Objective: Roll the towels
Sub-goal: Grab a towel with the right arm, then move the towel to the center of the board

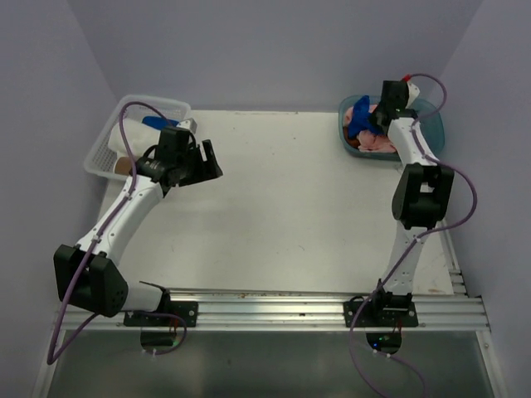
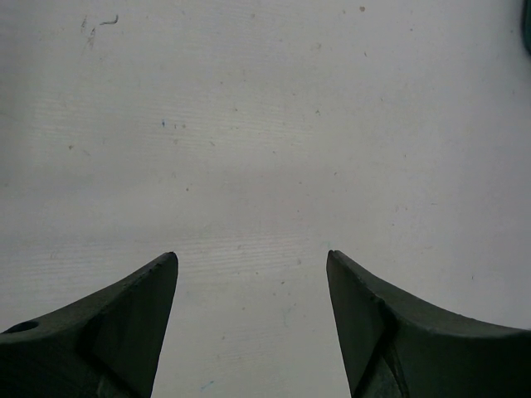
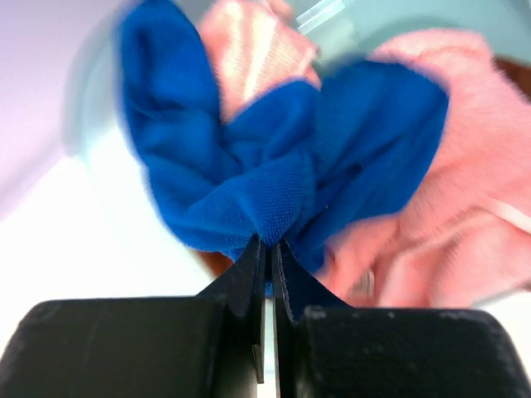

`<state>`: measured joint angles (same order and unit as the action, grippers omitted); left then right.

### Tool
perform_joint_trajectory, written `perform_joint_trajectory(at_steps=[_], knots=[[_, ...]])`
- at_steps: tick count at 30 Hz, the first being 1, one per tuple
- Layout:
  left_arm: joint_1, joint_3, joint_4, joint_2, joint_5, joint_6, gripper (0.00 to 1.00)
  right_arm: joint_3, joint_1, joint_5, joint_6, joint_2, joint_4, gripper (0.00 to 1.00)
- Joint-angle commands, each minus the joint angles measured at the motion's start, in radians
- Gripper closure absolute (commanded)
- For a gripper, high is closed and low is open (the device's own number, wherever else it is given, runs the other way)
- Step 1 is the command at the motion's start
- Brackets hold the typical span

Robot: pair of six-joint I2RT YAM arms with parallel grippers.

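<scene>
A royal blue towel (image 3: 265, 174) bunches up between the tips of my right gripper (image 3: 270, 242), which is shut on a pinch of it. Pink towels (image 3: 465, 191) lie under and beside it in the teal tub (image 1: 431, 124) at the far right of the table. From above, the blue towel (image 1: 359, 120) shows at the tub's left side under the right wrist. My left gripper (image 2: 251, 259) stands open over bare white table with nothing between its fingers; in the top view the left gripper (image 1: 207, 159) is beside the basket.
A white mesh basket (image 1: 106, 149) stands at the far left corner, with something blue and something brown inside. Purple walls close in the table at the back and on both sides. The aluminium rail with both arm bases runs along the near edge.
</scene>
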<state>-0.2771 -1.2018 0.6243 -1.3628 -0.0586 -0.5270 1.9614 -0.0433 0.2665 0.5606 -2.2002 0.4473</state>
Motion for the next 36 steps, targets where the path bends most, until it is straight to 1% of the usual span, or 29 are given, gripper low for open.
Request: perform_joint_trajectory(at_steps=[1, 2, 3, 5, 6, 8, 9, 11, 12, 13, 14, 15, 16, 17, 18, 19, 20, 21, 22, 23, 24, 25, 27, 28, 29, 31, 33, 35, 36], knots=[[-0.005, -0.013, 0.006, 0.021, 0.016, 0.025, 0.24, -0.111, 0.002, -0.042, -0.028, 0.320, -0.153, 1.00], [-0.005, -0.036, 0.011, 0.018, 0.019, 0.036, 0.24, -0.143, 0.002, -0.056, -0.033, 0.367, -0.163, 1.00], [-0.005, -0.051, 0.018, 0.014, 0.022, 0.044, 0.24, -0.201, 0.002, -0.081, -0.037, 0.457, -0.176, 1.00], [-0.004, -0.096, 0.028, 0.001, 0.031, 0.064, 0.24, -0.242, 0.008, -0.140, -0.054, 0.529, -0.179, 1.00], [-0.004, -0.110, 0.040, -0.004, 0.034, 0.068, 0.24, -0.271, 0.014, -0.154, -0.065, 0.601, -0.171, 1.00], [0.003, -0.151, 0.052, -0.016, 0.037, 0.079, 0.23, -0.311, 0.036, -0.180, -0.100, 0.678, -0.151, 1.00], [0.006, -0.163, 0.061, -0.018, 0.037, 0.082, 0.23, -0.365, 0.072, -0.185, -0.111, 0.750, -0.153, 1.00], [0.030, -0.186, 0.067, -0.019, 0.023, 0.070, 0.24, -0.430, 0.138, -0.200, -0.134, 0.831, -0.151, 1.00], [0.044, -0.189, 0.072, -0.021, 0.014, 0.059, 0.24, -0.499, 0.169, -0.196, -0.140, 0.867, -0.147, 1.00], [0.064, -0.189, 0.069, -0.018, -0.028, 0.050, 0.24, -0.537, 0.247, -0.188, -0.149, 0.942, -0.144, 1.00], [0.113, -0.183, 0.065, -0.016, -0.061, 0.036, 0.24, -0.577, 0.287, -0.181, -0.148, 0.973, -0.141, 1.00], [0.143, -0.179, 0.052, -0.015, -0.091, 0.032, 0.24, -0.661, 0.325, -0.174, -0.134, 1.008, -0.134, 1.00], [0.195, -0.170, 0.046, -0.010, -0.131, 0.027, 0.24, -0.714, 0.400, -0.185, -0.093, 1.061, -0.162, 1.00], [0.216, -0.165, 0.042, -0.010, -0.138, 0.024, 0.24, -0.766, 0.437, -0.196, -0.065, 1.086, -0.180, 1.00], [0.225, -0.165, 0.032, -0.010, -0.138, 0.025, 0.24, -0.867, 0.471, -0.214, -0.036, 1.103, -0.200, 1.00], [0.228, -0.165, 0.032, -0.021, -0.142, 0.025, 0.24, -0.912, 0.540, -0.220, 0.022, 1.114, -0.235, 1.00], [0.228, -0.163, 0.031, -0.022, -0.147, 0.024, 0.24, -0.949, 0.572, -0.223, 0.051, 1.122, -0.245, 1.00], [0.228, -0.160, 0.023, -0.027, -0.153, 0.022, 0.24, -1.010, 0.610, -0.228, 0.070, 1.119, -0.258, 1.00], [0.228, -0.142, 0.012, -0.028, -0.171, 0.019, 0.24, -1.027, 0.681, -0.224, 0.070, 1.108, -0.260, 1.00], [0.228, -0.128, 0.000, -0.027, -0.190, 0.016, 0.24, -1.032, 0.709, -0.214, 0.059, 1.070, -0.239, 0.91], [0.225, -0.114, -0.029, -0.024, -0.208, 0.016, 0.24, -1.015, 0.724, -0.210, 0.042, 1.041, -0.204, 0.67], [0.202, -0.096, -0.037, -0.028, -0.210, 0.018, 0.23, -1.000, 0.727, -0.170, 0.012, 1.019, -0.096, 0.63], [0.146, -0.088, -0.020, -0.042, -0.181, 0.025, 0.23, -1.004, 0.727, -0.081, -0.002, 1.017, -0.015, 0.56], [0.068, -0.072, -0.017, -0.059, -0.149, 0.027, 0.22, -1.021, 0.715, -0.046, -0.011, 1.036, 0.004, 0.50], [0.024, -0.056, -0.015, -0.068, -0.144, 0.024, 0.22, -1.042, 0.703, -0.024, -0.014, 1.060, 0.002, 0.50], [-0.060, 0.017, -0.037, -0.090, -0.142, 0.010, 0.22, -1.101, 0.639, -0.065, -0.007, 1.105, 0.004, 0.50], [-0.102, 0.103, -0.114, -0.108, -0.184, -0.016, 0.23, -1.148, 0.609, -0.122, 0.024, 1.111, -0.001, 0.50], [-0.129, 0.135, -0.150, -0.130, -0.193, -0.040, 0.23, -1.177, 0.609, -0.160, 0.045, 1.096, -0.031, 0.49], [-0.143, 0.142, -0.172, -0.145, -0.199, -0.047, 0.23, -1.199, 0.609, -0.218, 0.056, 1.076, -0.045, 0.48]])
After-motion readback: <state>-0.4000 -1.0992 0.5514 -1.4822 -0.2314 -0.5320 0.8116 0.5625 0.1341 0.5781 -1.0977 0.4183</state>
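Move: The right hand, reaching into the teal basket, already pinches the blue towel and takes it to the bare middle of the table, about 33 cm back, 38 cm to its left and 14 cm below. The basket's middle is level with that hand, some 6 cm to its right; the pink towels lie roughly 4 cm back, 3 cm to the right and 6 cm down. From the left hand the table spot is about 7 cm back, 20 cm right and 19 cm below. The right hand pulls the blue towel up about 28 cm out of the basket while drawing back, then swings left and down, turning counter-clockwise, opens halfway near the table's middle to let go, and eases back right. The open left hand first rises and shifts left, then dips back down and some 13 cm right towards the towel. ##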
